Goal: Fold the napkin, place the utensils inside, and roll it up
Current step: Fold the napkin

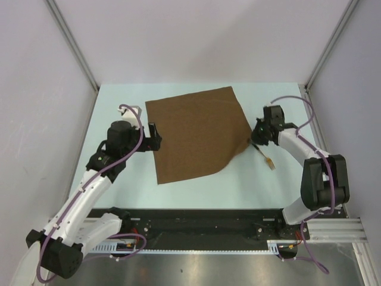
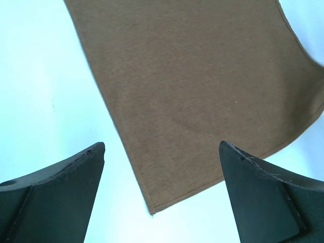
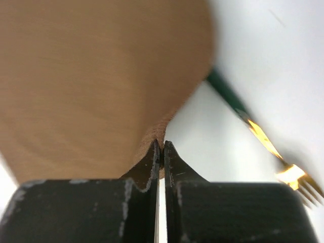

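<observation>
The brown napkin (image 1: 196,134) lies spread on the pale table, its right corner lifted. My right gripper (image 1: 255,138) is shut on that corner; the right wrist view shows the cloth (image 3: 91,86) pinched between the closed fingertips (image 3: 154,154). The fork (image 1: 264,154), dark-handled with gold tines (image 3: 293,177), lies on the table just right of the pinched corner, its handle end partly hidden by the cloth. My left gripper (image 1: 156,137) hovers open at the napkin's left edge. In the left wrist view the near corner of the napkin (image 2: 192,91) sits between the wide-apart fingers (image 2: 61,187).
A metal rail (image 1: 208,223) with the arm bases runs along the near edge. Grey walls and frame posts (image 1: 71,42) close in the table at left, right and back.
</observation>
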`<state>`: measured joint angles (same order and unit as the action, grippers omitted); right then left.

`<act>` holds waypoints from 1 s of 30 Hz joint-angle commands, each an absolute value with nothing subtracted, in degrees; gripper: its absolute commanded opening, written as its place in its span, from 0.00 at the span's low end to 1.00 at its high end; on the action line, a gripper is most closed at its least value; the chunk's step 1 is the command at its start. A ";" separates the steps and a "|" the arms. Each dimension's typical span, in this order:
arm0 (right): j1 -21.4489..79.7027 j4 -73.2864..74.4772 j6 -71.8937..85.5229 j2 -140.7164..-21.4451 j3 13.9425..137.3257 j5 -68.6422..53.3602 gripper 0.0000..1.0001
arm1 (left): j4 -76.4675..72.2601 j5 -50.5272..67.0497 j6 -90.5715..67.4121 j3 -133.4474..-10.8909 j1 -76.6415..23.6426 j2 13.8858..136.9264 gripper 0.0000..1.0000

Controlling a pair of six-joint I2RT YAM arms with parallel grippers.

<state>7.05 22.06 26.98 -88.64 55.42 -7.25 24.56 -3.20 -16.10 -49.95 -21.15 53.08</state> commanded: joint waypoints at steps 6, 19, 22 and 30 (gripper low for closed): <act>19.41 17.85 30.58 -104.66 83.97 -7.11 0.00 | 22.59 -7.38 -12.66 -49.49 -17.41 49.57 1.00; 28.47 7.66 43.49 -135.61 115.66 -12.92 0.00 | 22.50 -5.63 -13.10 -48.78 -15.64 50.53 1.00; 28.74 2.47 48.66 -137.72 116.36 -14.14 0.00 | 22.50 -5.45 -13.10 -48.87 -15.47 50.71 1.00; 29.00 -8.26 60.64 -148.68 126.35 -17.05 0.00 | 22.50 -5.80 -13.01 -48.69 -15.03 50.80 1.00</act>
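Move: Pinched in the right fingers is the napkin's near-right corner, held some 6 cm above the table. Its far-left corner, where the fold is headed, lies about 29 cm ahead and 49 cm to the left of this hand. The far-right corner is roughly 38 cm ahead and 7 cm left, the near-left one 15 cm back and 40 cm left; the fork is 5 cm right and about 1 cm back. From the left hand, the far-left corner is about 35 cm ahead and 10 cm left, 21 cm lower. Sweeping diagonally over the napkin, the right hand keeps its pinch and carries the near-right corner some 30 cm left and 20 cm forward, towards the far-left corner. It arcs up about 7 cm first, sinks most of the way back, then lifts slightly again as the wrist rolls its left side up some 30 degrees. The left hand, open and empty, eases about 4 cm left. ##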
